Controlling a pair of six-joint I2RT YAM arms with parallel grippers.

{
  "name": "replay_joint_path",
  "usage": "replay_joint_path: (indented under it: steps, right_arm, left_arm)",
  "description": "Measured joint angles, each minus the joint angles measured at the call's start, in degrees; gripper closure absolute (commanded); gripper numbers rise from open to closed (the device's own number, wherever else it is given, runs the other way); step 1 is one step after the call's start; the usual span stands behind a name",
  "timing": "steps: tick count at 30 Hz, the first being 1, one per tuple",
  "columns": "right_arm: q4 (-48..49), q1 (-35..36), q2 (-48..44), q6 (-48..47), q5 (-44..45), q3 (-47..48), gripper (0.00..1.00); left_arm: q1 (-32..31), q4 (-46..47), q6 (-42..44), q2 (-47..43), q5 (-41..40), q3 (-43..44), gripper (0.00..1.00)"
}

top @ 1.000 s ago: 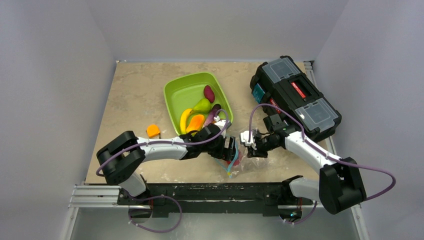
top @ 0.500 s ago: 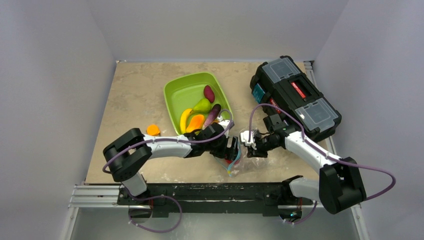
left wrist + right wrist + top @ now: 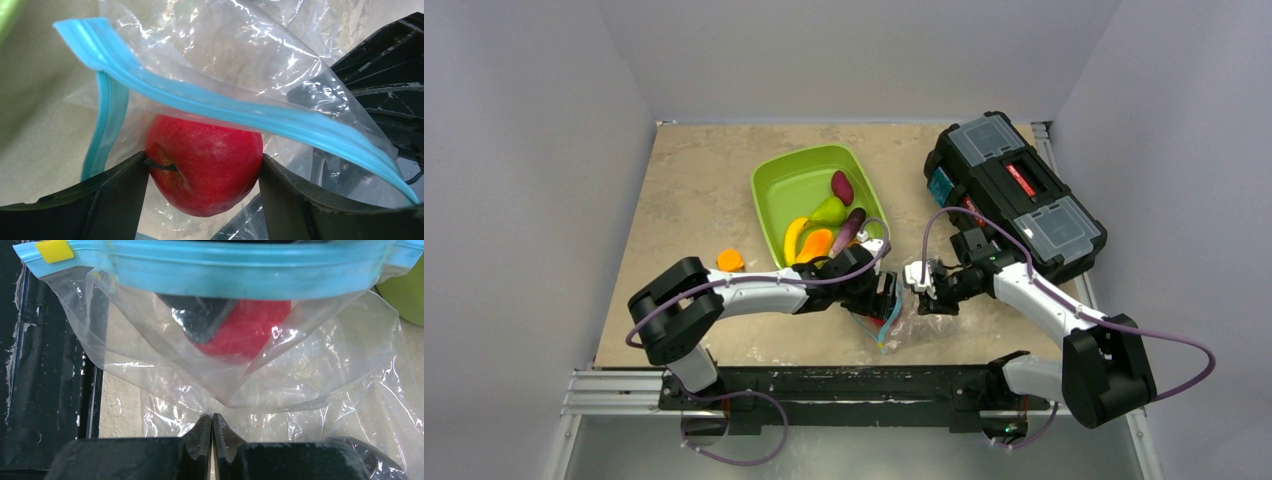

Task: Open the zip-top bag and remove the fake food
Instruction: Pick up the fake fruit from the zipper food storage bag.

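Note:
The zip-top bag (image 3: pixel 894 325) lies open near the table's front edge, its blue-teal zip strip (image 3: pixel 200 100) parted. My left gripper (image 3: pixel 202 165) reaches into its mouth, and both fingers (image 3: pixel 120 200) press the sides of a red apple (image 3: pixel 210 157). My right gripper (image 3: pixel 212 422) is shut on a fold of the bag's clear plastic (image 3: pixel 280 380), holding it from the right; the apple (image 3: pixel 250 325) shows red through the film. More fake food lies in the green tray (image 3: pixel 799 185): banana (image 3: pixel 794 240), pear (image 3: pixel 827 210), eggplant (image 3: pixel 851 227), an orange piece (image 3: pixel 816 245) and a maroon piece (image 3: pixel 842 187).
A black toolbox (image 3: pixel 1014 195) stands at the right, close behind my right arm. A small orange block (image 3: pixel 730 260) sits left of the tray. The black rail runs along the table's front edge just below the bag.
My left arm has pushed a little further right into the bag, and its jaws have narrowed onto the apple. The right gripper has kept its hold on the plastic.

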Motion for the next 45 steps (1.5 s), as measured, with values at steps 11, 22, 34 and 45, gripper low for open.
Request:
replay_joint_path:
  steps: [11, 22, 34, 45]
  right_arm:
    - [0.1, 0.0, 0.0, 0.0, 0.0, 0.0, 1.0]
    - [-0.3, 0.0, 0.0, -0.3, -0.1, 0.0, 1.0]
    - [-0.5, 0.0, 0.0, -0.5, -0.2, 0.0, 1.0]
    - [-0.6, -1.1, 0.0, -0.6, -0.8, 0.0, 1.0]
  left_arm:
    - [0.0, -6.3, 1.4, -4.2, -4.6, -0.1, 0.65]
    - [0.0, -6.0, 1.5, -6.8, -3.9, -0.1, 0.78]
    - [0.0, -2.7, 1.3, -7.6, 0.4, -1.3, 0.83]
    - [0.3, -2.0, 1.4, -13.9, 3.4, -5.9, 0.85]
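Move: The red apple is already between the left fingers, just inside the bag's blue-edged mouth. The green tray it belongs in lies about 24 cm ahead and 12 cm left of that hand, slightly lower. In the tray, the eggplant is some 18 cm ahead and 6 cm left, and the mango roughly 16 cm ahead and 13 cm left. From the right hand, the apple is about 9 cm left and level fore and aft. Leftward first, by about 2 cm, then up with a slight drift back right, and last up, left and back together, the left hand draws the apple through the bag's mouth, ending about 5 cm higher. It keeps its hold, the wrist rolling some 10 degrees. The right hand stays put, shut fingers holding down the clear body of the bag. ##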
